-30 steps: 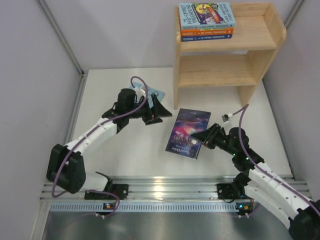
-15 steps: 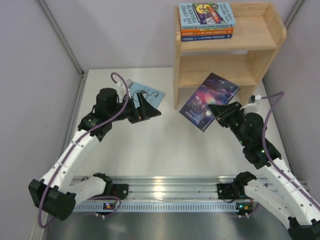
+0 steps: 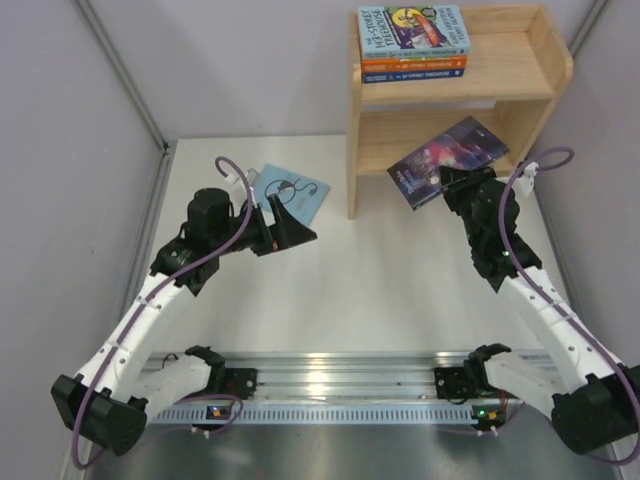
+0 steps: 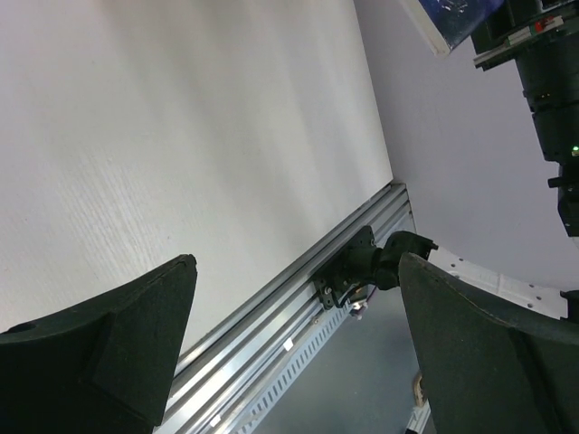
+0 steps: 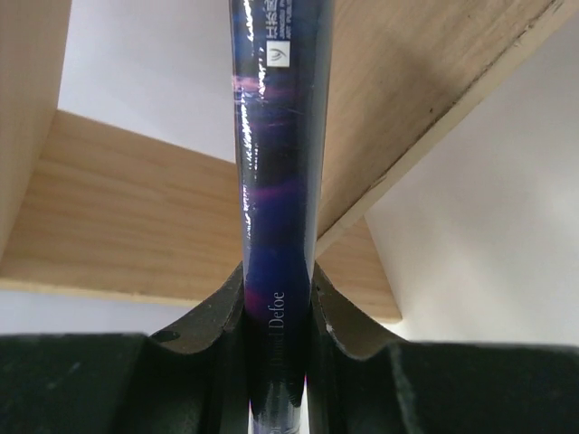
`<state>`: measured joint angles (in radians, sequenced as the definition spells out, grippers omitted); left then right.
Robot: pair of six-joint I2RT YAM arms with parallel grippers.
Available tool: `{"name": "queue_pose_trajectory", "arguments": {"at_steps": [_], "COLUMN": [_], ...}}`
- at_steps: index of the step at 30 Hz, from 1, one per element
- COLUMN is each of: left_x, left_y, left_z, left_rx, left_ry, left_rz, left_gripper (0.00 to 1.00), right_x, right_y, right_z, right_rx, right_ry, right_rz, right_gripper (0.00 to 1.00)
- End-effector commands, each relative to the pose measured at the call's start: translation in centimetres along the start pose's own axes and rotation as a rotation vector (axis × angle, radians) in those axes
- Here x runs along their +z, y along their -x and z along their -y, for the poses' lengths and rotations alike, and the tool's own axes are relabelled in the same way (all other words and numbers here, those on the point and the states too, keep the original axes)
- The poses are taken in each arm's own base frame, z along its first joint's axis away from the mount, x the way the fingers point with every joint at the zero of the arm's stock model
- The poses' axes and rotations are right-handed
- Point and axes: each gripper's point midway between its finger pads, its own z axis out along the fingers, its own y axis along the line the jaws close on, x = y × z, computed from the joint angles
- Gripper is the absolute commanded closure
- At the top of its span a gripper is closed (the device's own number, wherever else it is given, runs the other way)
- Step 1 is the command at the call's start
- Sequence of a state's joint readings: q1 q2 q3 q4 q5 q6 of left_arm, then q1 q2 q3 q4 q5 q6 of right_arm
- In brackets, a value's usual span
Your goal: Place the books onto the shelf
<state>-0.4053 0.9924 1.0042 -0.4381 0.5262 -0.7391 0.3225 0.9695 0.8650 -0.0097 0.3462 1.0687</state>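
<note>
The wooden shelf (image 3: 455,90) stands at the back right. On its top level lies a stack of three books: a light blue one (image 3: 413,28), an orange one (image 3: 413,62) and a dark blue one (image 3: 413,73). My right gripper (image 3: 462,183) is shut on the dark purple galaxy book (image 3: 447,158), held tilted in the air in front of the shelf's lower opening. In the right wrist view the book (image 5: 276,163) stands edge-on between the jaws of the gripper (image 5: 276,307), with the shelf boards (image 5: 118,217) behind. A pale blue book (image 3: 290,192) lies on the table, just beyond my open, empty left gripper (image 3: 295,222) (image 4: 294,344).
The white table (image 3: 330,290) is boxed in by grey walls on the left, back and right. An aluminium rail (image 3: 330,375) with both arm bases runs along the near edge. The shelf's side panel (image 3: 352,150) stands just right of the pale blue book.
My right gripper has lifted the galaxy book off the table and carried it up and back to the shelf front. The left arm has pulled back leftward and its jaws have widened.
</note>
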Motion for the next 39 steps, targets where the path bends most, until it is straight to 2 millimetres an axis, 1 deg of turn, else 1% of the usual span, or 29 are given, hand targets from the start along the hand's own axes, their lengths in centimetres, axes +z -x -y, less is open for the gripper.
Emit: {"name": "queue_pose_trajectory", "arguments": {"at_steps": [1,2,3,4,5,6,7,8,9,10,11,13,15,16,17,18,20,22,23,25,27,28,30,31,32,34,38,39], "left_x": [0.4,0.7,0.7,0.7,0.8,0.8,0.8,0.9,0.8,0.8,0.9,1.0,1.2,1.4,1.4,1.5,1.8,2.0,2.1,2.1,2.3,2.4,2.6,2.9,3.0,3.3,3.2,3.2], "left_y": [1.0,1.0,1.1,1.3,1.5,1.5,1.7,1.9,2.0,2.2,2.2,2.5,2.9,3.0,3.2,3.3,3.4,3.4,3.4,3.4,3.3,3.3,3.3,3.2,3.1,3.1,3.0,3.0], "left_z": [0.9,0.7,0.8,0.8,0.8,0.5,0.2,-0.1,-0.3,-0.5,-0.8,-0.9,-1.1,-1.3,-1.3,-1.4,-1.4,-1.5,-1.5,-1.6,-1.8,-1.9,-2.1,-2.3,-2.3,-2.5,-2.7,-2.8], "left_rx": [0.014,0.012,0.019,0.030,0.041,0.048,0.065,0.062,0.064,0.056,0.050,0.050,0.053,0.050,0.051,0.047,0.044,0.035,0.034,0.032,0.027,0.021,0.018,0.007,0.006,0.001,0.000,-0.001], "left_ry": [-0.057,-0.056,-0.058,-0.057,-0.056,-0.040,-0.022,-0.005,0.003,0.006,0.012,0.010,0.018,0.024,0.023,0.025,0.021,0.020,0.019,0.016,0.017,0.018,0.012,0.015,0.013,0.013,0.017,0.019], "left_rz": [0.041,0.038,0.045,0.053,0.053,0.054,0.058,0.064,0.069,0.073,0.070,0.081,0.097,0.097,0.098,0.100,0.098,0.098,0.095,0.100,0.101,0.102,0.106,0.100,0.098,0.088,0.090,0.093], "left_gripper": [0.02,0.02,0.03,0.03,0.02,0.02,0.02,0.02,0.02,0.02,0.02,0.02,0.03,0.03,0.03,0.03,0.03,0.03,0.03,0.03,0.03,0.03,0.03,0.04,0.04,0.04,0.04,0.04], "right_x": [-0.5,0.4,0.9,1.0,2.2,2.7,3.0,4.1,4.6,4.8,5.6,6.7,7.6,7.4,8.1,8.2,9.4,10.0,10.7,11.2,12.0,12.3,12.9,13.1,13.5,13.8,14.0,13.8], "right_y": [6.8,6.5,6.6,7.2,6.7,6.8,7.1,6.5,6.5,6.8,6.3,6.1,6.0,6.3,5.8,6.1,5.2,5.1,4.6,4.5,3.8,3.7,2.7,2.5,1.9,1.0,-0.6,-1.4], "right_z": [-9.3,-9.2,-9.3,-10.2,-9.9,-10.0,-10.5,-10.0,-9.9,-10.2,-9.8,-9.7,-9.6,-9.7,-9.1,-9.3,-8.2,-8.3,-7.8,-7.9,-7.2,-7.3,-7.0,-7.1,-6.7,-6.8,-6.8,-7.1], "right_rx": [0.186,0.179,0.181,0.192,0.182,0.183,0.190,0.187,0.190,0.200,0.198,0.204,0.219,0.225,0.246,0.275,0.316,0.346,0.354,0.364,0.366,0.367,0.364,0.377,0.381,0.388,0.381,0.371], "right_ry": [0.307,0.297,0.300,0.329,0.321,0.326,0.342,0.325,0.327,0.347,0.337,0.344,0.355,0.365,0.353,0.370,0.356,0.369,0.362,0.361,0.329,0.326,0.308,0.309,0.296,0.302,0.288,0.283], "right_rz": [0.211,0.210,0.218,0.237,0.233,0.235,0.247,0.239,0.245,0.258,0.254,0.266,0.276,0.289,0.286,0.304,0.293,0.298,0.292,0.292,0.276,0.272,0.247,0.236,0.220,0.184,0.134,0.124], "right_gripper": [1.00,1.00,1.00,1.00,1.00,1.00,1.00,1.00,1.00,1.00,1.00,1.00,1.00,1.00,1.00,1.00,1.00,1.00,1.00,1.00,1.00,1.00,1.00,1.00,1.00,1.00,0.99,0.99]}}
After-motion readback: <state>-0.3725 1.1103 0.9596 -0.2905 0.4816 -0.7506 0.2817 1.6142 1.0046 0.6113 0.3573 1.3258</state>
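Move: The purple book is already pinched by its spine in the right hand, its left end hanging low. The lower shelf board it is bound for has its middle about 16 cm ahead, 1 cm left and 7 cm below that hand. The shelf's left panel stands roughly 17 cm left of the board's middle, level with it; the treehouse stack is about 18 cm ahead, 8 cm left and 21 cm up from the hand. From the left hand, the board's middle is some 26 cm ahead, 31 cm right and 4 cm lower. The purple book, kept pinched by its spine, is carried by the right hand about 15 cm forward into the lower compartment, sinking some 4 cm towards the board and easing left at the end. The wrist rolls so the book's left side rises roughly 15 degrees, with a slight nose-up tilt. The left hand, still wide open and empty, goes about 4 cm forward and 3 cm down over the table. ##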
